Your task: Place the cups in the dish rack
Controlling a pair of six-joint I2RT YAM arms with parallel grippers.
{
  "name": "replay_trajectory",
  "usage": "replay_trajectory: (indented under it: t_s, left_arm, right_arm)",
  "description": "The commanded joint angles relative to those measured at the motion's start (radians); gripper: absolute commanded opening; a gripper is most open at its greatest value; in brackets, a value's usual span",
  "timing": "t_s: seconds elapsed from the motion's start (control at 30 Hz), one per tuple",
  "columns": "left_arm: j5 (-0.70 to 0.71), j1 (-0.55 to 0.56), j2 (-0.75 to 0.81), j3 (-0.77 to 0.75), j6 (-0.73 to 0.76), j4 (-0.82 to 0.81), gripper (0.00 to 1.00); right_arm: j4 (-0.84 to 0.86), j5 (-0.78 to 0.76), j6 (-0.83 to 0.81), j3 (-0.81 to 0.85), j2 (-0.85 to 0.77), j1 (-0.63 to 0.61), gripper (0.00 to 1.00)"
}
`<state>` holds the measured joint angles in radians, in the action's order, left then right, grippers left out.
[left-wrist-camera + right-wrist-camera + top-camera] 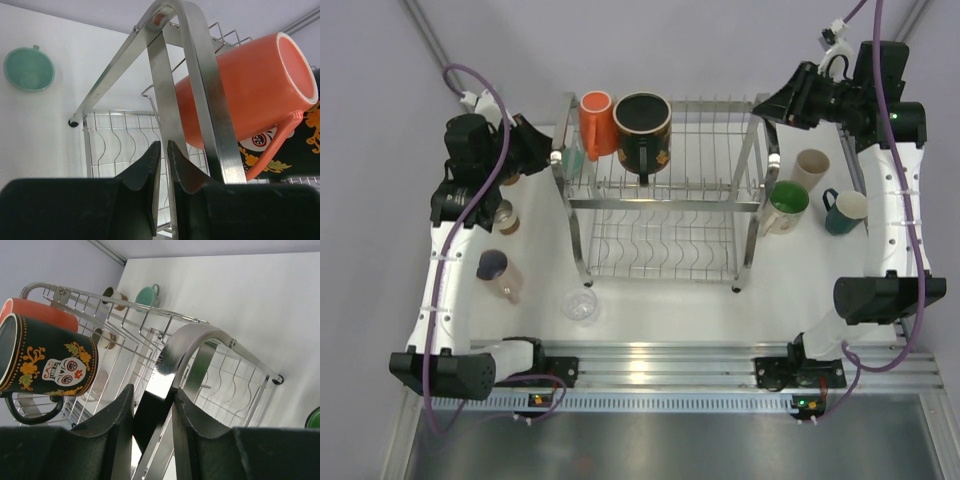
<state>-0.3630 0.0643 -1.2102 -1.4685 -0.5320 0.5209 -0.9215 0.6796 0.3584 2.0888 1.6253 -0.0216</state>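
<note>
The chrome dish rack (665, 204) stands mid-table. An orange cup (597, 125) and a black patterned mug (642, 125) lie on its top tier. My right gripper (770, 105) is at the far right post, and in the right wrist view it (152, 390) is shut on that steel post (185, 347). My left gripper (542, 150) is at the rack's far left side. Its jaws (164, 145) stand almost together in front of a post (205, 90), with nothing seen between them. The orange cup (245, 85) lies just above and to the right.
Right of the rack stand a green mug (785, 207), a tall beige cup (810, 168) and a teal mug (843, 210). On the left stand a brown paper cup (506, 217) and a pinkish cup (500, 275). A clear cup (580, 305) stands in front. A teal cup (29, 68) sits on the table.
</note>
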Motion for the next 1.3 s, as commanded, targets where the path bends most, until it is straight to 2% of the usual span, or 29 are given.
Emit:
replay_trajectory:
  t_s: [0.0,0.13,0.27,0.33,0.4,0.5,0.63,0.73,0.9,0.97,1.1,1.27]
  left_arm:
    - [-0.054,0.012,0.032,0.004,-0.019,-0.075,0.17]
    - [0.028,0.012,0.009,-0.009,0.012,-0.027,0.21]
    - [0.168,0.011,-0.040,-0.102,0.064,0.062,0.37]
    - [0.231,0.008,-0.064,-0.134,0.075,0.100,0.53]
    - [0.248,-0.003,-0.087,-0.186,0.081,0.125,0.62]
    - [0.274,-0.015,-0.101,-0.239,0.089,0.159,0.68]
    - [0.332,-0.024,-0.109,-0.260,0.104,0.195,0.70]
    - [0.351,-0.035,-0.107,-0.257,0.116,0.208,0.72]
    - [0.484,-0.057,-0.126,-0.271,0.130,0.261,0.73]
    - [0.490,-0.104,-0.143,-0.283,0.132,0.281,0.73]
    - [0.466,-0.187,-0.186,-0.277,0.129,0.318,0.73]
    - [0.475,-0.256,-0.230,-0.233,0.133,0.324,0.73]
  right_arm:
    - [0.081,0.034,-0.173,0.033,-0.007,0.002,0.22]
    - [0.076,-0.029,-0.162,0.040,-0.019,0.005,0.37]
    - [0.076,-0.086,-0.138,0.054,-0.036,0.011,0.47]
    - [0.084,-0.106,-0.118,0.063,-0.047,0.012,0.50]
    - [0.093,-0.114,-0.101,0.063,-0.056,0.057,0.53]
    - [0.112,-0.136,-0.076,0.063,-0.073,0.072,0.58]
    - [0.127,-0.169,-0.056,0.050,-0.105,0.084,0.71]
    - [0.130,-0.207,-0.055,0.028,-0.139,0.088,0.77]
    - [0.144,-0.259,-0.041,-0.057,-0.238,0.088,0.84]
    - [0.162,-0.284,-0.032,-0.113,-0.323,0.088,0.85]
    - [0.306,-0.270,0.002,-0.353,-0.510,0.086,0.85]
    - [0.388,-0.221,0.042,-0.487,-0.669,0.086,0.84]
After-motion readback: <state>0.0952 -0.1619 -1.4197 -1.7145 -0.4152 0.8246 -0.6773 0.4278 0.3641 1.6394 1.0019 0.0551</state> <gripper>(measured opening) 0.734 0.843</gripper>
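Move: The left fingertips are at the rack's left top rail. The near steel cup stands about 22 cm left and 5 ahead, the far steel cup some 24 left and 17 ahead, both roughly 33 cm below; the orange mug is about 6 cm right, 6 ahead. The right fingers hold the right top rail; about 37 cm lower, the green cup is some 13 cm right and 1 ahead, the beige cup 18 right and 12 ahead. Leftward by some 17 cm, the left hand comes off the rack's rail towards the two steel cups, sinking a little late on, its fingers opening wide while the wrist swings about 35 degrees counter-clockwise and tips down. The right hand opens and lets go of its rail, goes right, then draws back and up, its wrist turning clockwise and tipping up. ##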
